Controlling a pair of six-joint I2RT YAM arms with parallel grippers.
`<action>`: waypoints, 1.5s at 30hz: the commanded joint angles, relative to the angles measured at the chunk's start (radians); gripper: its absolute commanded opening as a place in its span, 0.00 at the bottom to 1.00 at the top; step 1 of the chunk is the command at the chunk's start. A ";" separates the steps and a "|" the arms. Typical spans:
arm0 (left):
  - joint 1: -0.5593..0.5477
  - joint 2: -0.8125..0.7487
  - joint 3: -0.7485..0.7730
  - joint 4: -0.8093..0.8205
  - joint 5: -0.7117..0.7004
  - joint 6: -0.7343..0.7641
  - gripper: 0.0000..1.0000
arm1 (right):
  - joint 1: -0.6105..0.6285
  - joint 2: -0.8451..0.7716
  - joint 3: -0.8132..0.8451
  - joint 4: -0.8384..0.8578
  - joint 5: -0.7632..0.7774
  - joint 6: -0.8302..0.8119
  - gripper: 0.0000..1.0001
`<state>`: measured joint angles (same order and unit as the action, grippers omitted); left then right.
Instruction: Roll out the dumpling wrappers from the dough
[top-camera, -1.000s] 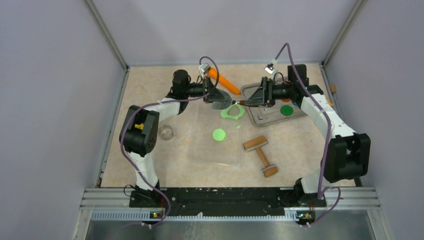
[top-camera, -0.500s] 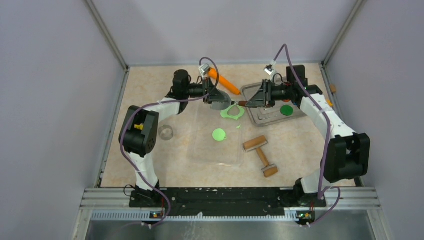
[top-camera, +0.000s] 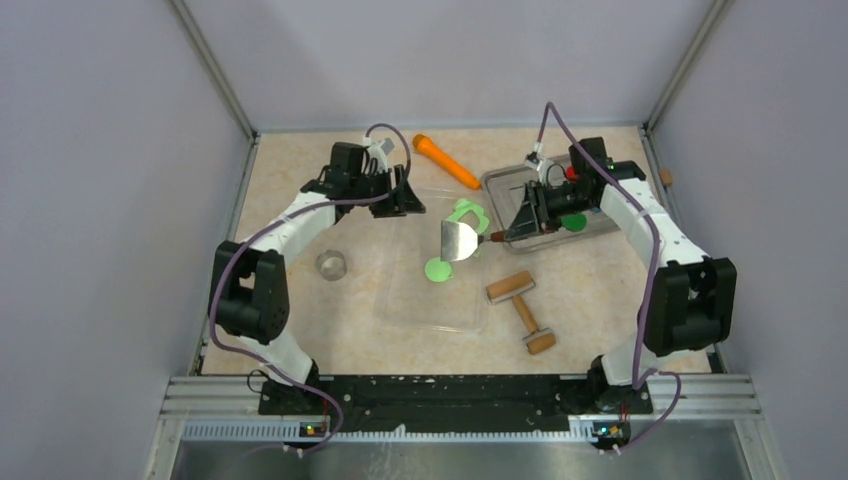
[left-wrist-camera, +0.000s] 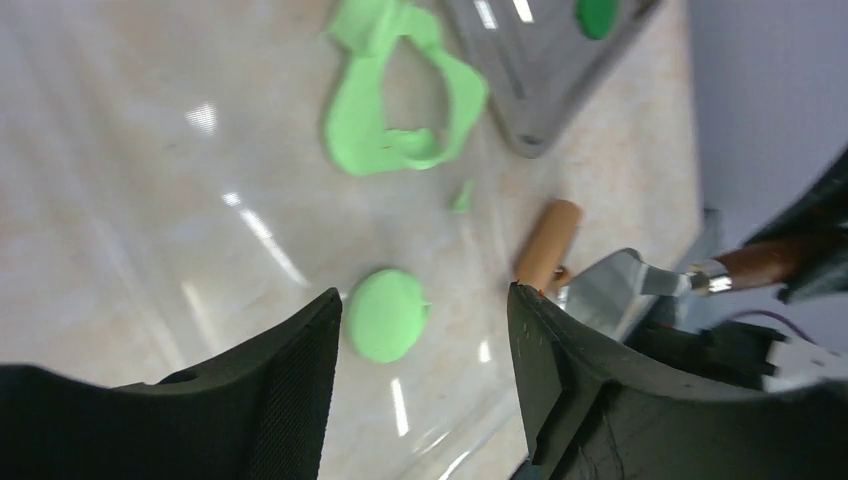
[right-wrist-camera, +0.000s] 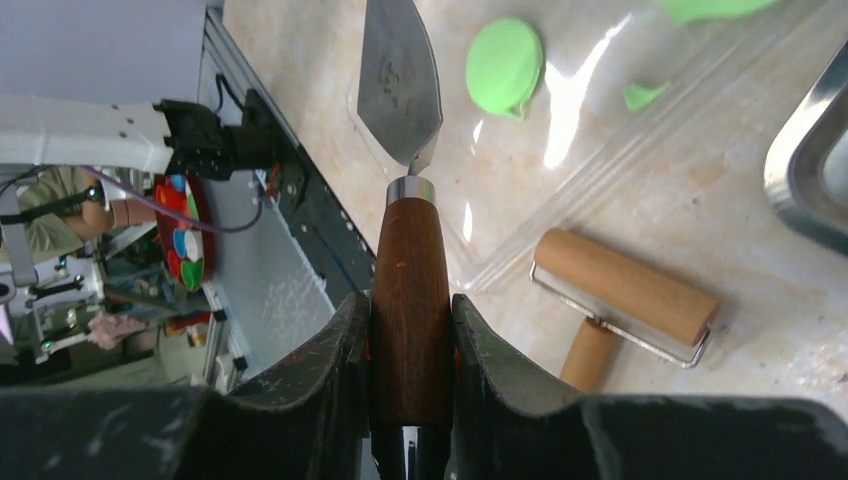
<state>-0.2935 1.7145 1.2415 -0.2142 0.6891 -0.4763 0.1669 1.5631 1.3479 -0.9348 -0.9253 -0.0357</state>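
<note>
The dough (top-camera: 468, 213) (left-wrist-camera: 395, 100) is a thin lime-green sheet with a round hole, lying on the clear mat (top-camera: 430, 305). One round wrapper (top-camera: 437, 268) (left-wrist-camera: 387, 313) (right-wrist-camera: 505, 65) lies on the mat nearer the arms. My right gripper (top-camera: 506, 235) (right-wrist-camera: 411, 312) is shut on the brown wooden handle of a metal spatula (right-wrist-camera: 410, 250). Its blade (top-camera: 458, 240) (right-wrist-camera: 398, 80) hangs just above and to the right of the wrapper. My left gripper (top-camera: 408, 198) (left-wrist-camera: 425, 295) stands open and empty at the mat's far left corner.
A metal tray (top-camera: 520, 240) (right-wrist-camera: 805, 190) at the back right holds a darker green disc (top-camera: 573, 222). An orange rolling tool (top-camera: 447, 160) lies behind the mat. A wooden roller lies right of the mat. A metal ring cutter (top-camera: 331, 264) stands at the left.
My left gripper opened, let go of the spatula blade and drew back to the left. The right gripper carried the spatula nearer, over the wrapper.
</note>
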 joint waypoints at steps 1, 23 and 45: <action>0.010 -0.076 -0.003 -0.243 -0.350 0.219 0.65 | -0.006 -0.008 -0.070 -0.093 0.016 -0.068 0.00; -0.001 0.059 -0.088 -0.213 -0.407 0.250 0.54 | -0.051 0.166 -0.076 -0.076 0.206 -0.076 0.00; -0.007 0.161 -0.088 -0.231 -0.435 0.179 0.00 | 0.035 0.220 0.021 -0.007 0.376 0.072 0.00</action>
<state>-0.2989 1.8336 1.1450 -0.4393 0.2710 -0.3157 0.1780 1.7657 1.3190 -0.9970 -0.6487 0.0208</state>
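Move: Over the clear board, the left hand is about 15 cm above its left edge, with the spot to pinch 8 cm left and 3 cm back; from this hand the round wrapper lies 7 cm back and 2 cm right, the leftover dough ring 6 cm forward and 7 cm right. For the right hand, holding the spatula, the wrapper is some 13 cm left, 3 cm forward and 19 cm down; the dough ring is 16 cm forward and 7 cm left, the big roller nearly underneath, 1 cm back and 2 cm left. Swinging left, then sinking about 14 cm, the left hand rolls some 30 degrees to point its open fingers down and closes them on the clear board's left edge. The right hand keeps its grip on the spatula handle and lowers it about 10 cm, dipping back 3 cm and returning forward while drifting right and tilting steeper, bringing the blade down beside the wrapper's right side. ##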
